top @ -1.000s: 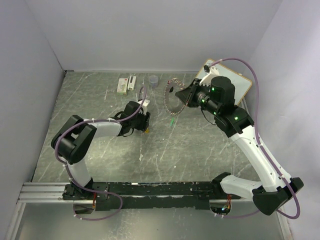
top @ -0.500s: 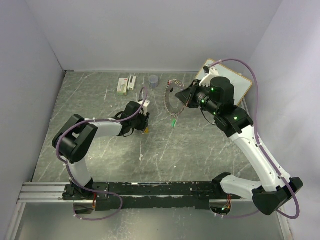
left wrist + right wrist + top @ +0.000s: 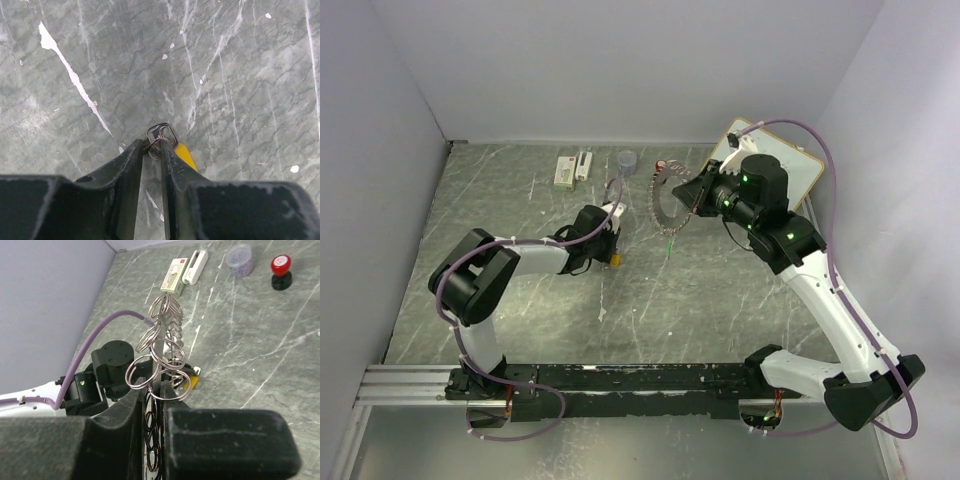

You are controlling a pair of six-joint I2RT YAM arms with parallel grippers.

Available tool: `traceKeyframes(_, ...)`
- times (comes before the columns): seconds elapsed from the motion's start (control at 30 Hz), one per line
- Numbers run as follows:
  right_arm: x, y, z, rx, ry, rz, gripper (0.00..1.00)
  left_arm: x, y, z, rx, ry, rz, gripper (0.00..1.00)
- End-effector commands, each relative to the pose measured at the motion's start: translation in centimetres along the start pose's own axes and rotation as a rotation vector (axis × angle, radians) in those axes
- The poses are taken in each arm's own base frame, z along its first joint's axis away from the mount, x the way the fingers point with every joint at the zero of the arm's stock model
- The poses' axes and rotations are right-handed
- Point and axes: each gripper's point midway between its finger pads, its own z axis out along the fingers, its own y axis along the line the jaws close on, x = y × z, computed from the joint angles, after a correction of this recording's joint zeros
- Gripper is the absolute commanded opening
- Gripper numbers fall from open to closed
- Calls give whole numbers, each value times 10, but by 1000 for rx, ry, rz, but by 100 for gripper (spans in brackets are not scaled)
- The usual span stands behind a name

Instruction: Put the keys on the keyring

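The yellow key point(image 3: 186, 155) lies on the marble table with its small metal loop point(image 3: 161, 139) at its far end. My left gripper point(image 3: 152, 148) is low over it, and both fingertips are closing on that loop. In the top view this gripper point(image 3: 612, 248) is by the yellow key point(image 3: 616, 259). My right gripper point(image 3: 156, 386) is shut on the keyring point(image 3: 166, 347), a thin metal ring fringed with small split rings, held upright above the table. The keyring point(image 3: 662, 203) shows as an open oval in the top view, and the green key point(image 3: 669, 238) hangs at its lower end.
At the back of the table stand a grey cup point(image 3: 627, 160), two white boxes point(image 3: 572, 169) and a red-capped black knob point(image 3: 280, 266). A white board point(image 3: 804, 172) lies at the back right behind the right arm. Grey walls close in the table.
My left gripper's jaws have narrowed onto the yellow key's loop and the wrist has shifted slightly right. The right gripper has turned the keyring a little, so it shows more of its face.
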Motion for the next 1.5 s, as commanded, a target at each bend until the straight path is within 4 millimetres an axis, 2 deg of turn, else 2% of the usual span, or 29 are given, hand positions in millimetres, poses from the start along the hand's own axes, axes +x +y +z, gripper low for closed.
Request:
traceKeyframes(0.0,-13,-1,-6,-6,-50,-5,0,-3,-1,5,-15,-3,19,29)
traceKeyframes(0.3,-12,-4,-6,-1,-49,-5,0,-15,-2,-1,-14,-30,22,17)
traceKeyframes(0.47,-12,-5,-7,1,-49,-5,0,-27,-2,-10,-15,-60,19,7)
traceKeyframes(0.67,-12,-5,-7,-3,-51,-5,0,-43,-3,-27,-12,-104,23,7)
traceKeyframes(0.73,-11,-5,-7,-4,-48,-4,0,-47,-6,-29,3,-112,27,11)
traceKeyframes(1.0,-11,-5,-8,-4,-49,-4,0,-54,-8,-33,15,-128,28,7)
traceKeyframes(1.4,-9,-6,-5,-11,-40,-8,0,-68,-7,-52,5,-159,9,7)
traceKeyframes(1.47,-8,-6,-5,-14,-37,-9,0,-67,-9,-50,8,-141,3,10)
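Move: The keys lie on the table right at my left fingertips, only about 1 cm ahead and 1 cm below, with their yellow tag some 2 cm right and 1 cm back. The keyring hangs from my right hand, about 12 cm to the right of my left hand, level in reach and roughly 30 cm higher. A box lies about 24 cm ahead and 11 cm left of my left hand. From my right hand the keys are some 6 cm ahead, 15 cm left and 32 cm down. I hold my left hand in place at the table and shut its part-open fingers, pinching the keys beside the yellow tag. Then I lift them straight up about 7.5 cm, in two pulls with a short halt a little past halfway, fingertips tipping up some 5 degrees or so. My right hand keeps its grip on the keyring almost still. ##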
